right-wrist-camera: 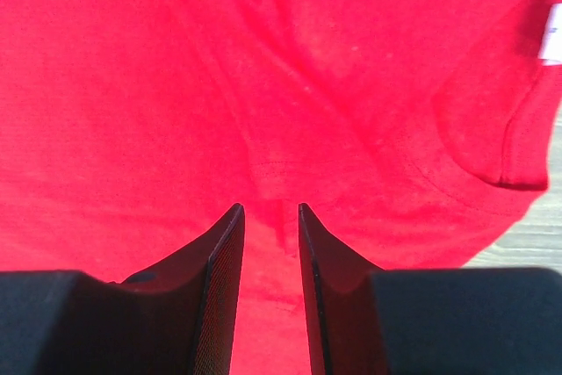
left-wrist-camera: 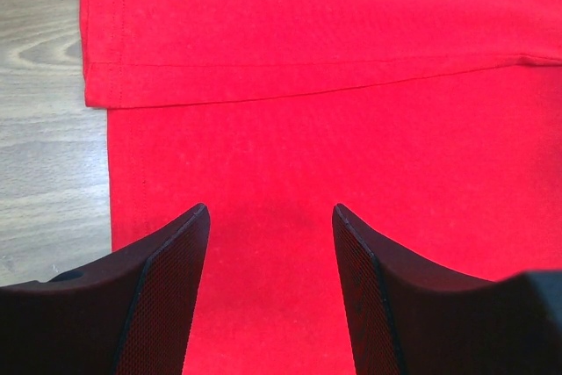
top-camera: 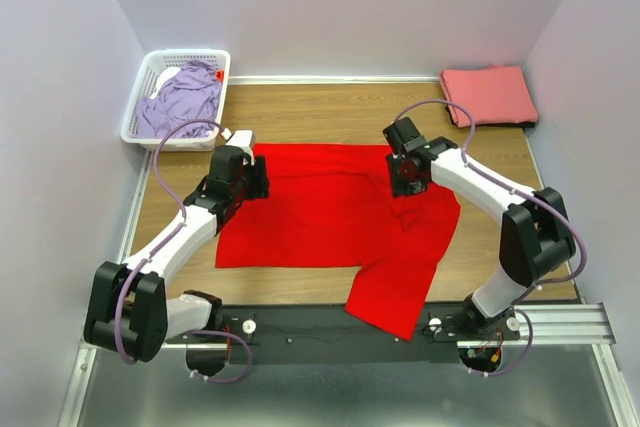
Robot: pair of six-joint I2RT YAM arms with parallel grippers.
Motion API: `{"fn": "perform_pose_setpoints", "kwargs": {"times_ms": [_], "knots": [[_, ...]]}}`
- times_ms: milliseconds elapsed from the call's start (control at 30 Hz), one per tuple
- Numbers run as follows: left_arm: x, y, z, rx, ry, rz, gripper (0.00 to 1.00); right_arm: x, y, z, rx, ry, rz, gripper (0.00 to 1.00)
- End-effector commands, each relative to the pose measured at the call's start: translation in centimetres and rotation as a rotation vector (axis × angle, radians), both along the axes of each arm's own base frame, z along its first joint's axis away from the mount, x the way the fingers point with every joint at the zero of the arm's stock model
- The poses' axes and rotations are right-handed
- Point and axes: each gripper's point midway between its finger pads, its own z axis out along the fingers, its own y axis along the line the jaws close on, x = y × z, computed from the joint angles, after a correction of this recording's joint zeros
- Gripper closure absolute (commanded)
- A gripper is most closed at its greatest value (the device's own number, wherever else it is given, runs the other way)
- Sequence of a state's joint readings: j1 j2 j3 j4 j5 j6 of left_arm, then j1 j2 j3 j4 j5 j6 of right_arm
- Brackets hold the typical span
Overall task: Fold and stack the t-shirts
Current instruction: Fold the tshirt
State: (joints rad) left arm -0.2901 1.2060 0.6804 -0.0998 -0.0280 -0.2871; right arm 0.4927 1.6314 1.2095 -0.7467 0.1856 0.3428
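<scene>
The red t-shirt (top-camera: 330, 207) lies spread across the middle of the table, with one part hanging over the near edge. Its top edge is folded over (left-wrist-camera: 351, 24). My left gripper (top-camera: 258, 179) hovers over the shirt's left side, jaws wide open with only flat cloth (left-wrist-camera: 351, 147) beneath the gap (left-wrist-camera: 270, 212). My right gripper (top-camera: 408, 175) is over the rumpled upper right part, jaws narrowly open (right-wrist-camera: 270, 208) above a cloth ridge (right-wrist-camera: 176, 85); the white neck tag (right-wrist-camera: 551, 32) shows at the right edge. The salmon-pink t-shirt (top-camera: 490, 94) lies folded at the back right. The lavender t-shirt (top-camera: 183, 97) is crumpled in the basket.
The white lattice basket (top-camera: 150, 67) stands at the back left corner. Bare wooden tabletop (left-wrist-camera: 44, 129) shows left of the red shirt and by the collar (right-wrist-camera: 527, 234). Walls close in the table on three sides.
</scene>
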Motion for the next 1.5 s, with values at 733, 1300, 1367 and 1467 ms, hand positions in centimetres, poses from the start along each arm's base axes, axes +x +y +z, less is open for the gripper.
{"fn": "perform_pose_setpoints", "kwargs": {"times_ms": [733,1300,1367,1467], "knots": [[0.9,0.3,1.2,0.022,-0.034,0.016,0.34,-0.3,1.6,-6.3,-0.077,0.126,0.104,0.64],[0.9,0.5,1.3,0.028,-0.036,0.022,0.34,-1.0,1.1,-7.7,-0.092,0.149,0.103,0.87],[0.9,0.6,1.2,0.031,-0.034,0.025,0.34,-1.1,1.4,-7.5,-0.076,0.15,0.105,0.92],[0.9,0.6,1.2,0.031,-0.035,0.025,0.34,-1.0,1.9,-6.5,-0.043,0.134,0.106,0.95]]}}
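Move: The creased patch of the red t-shirt to be gripped lies about 7 cm below the open right gripper, 1 cm back and 1 cm to its left. From that gripper the collar opening is some 10 cm right and 2 ahead, the near sleeve about 22 cm back and 3 left, and the folded pink shirt roughly 20 cm ahead and 18 right. From the left gripper, the patch is some 29 cm right, 2 back and 9 below. Lower the half-open right gripper almost straight down about 7 cm to the creased patch of the red t-shirt, easing a centimetre left and tipping the fingers some 10 degrees steeper. Go down quickly at first; slow near the cloth, then close the fingers over the last centimetre and pinch the crease between the tips. ##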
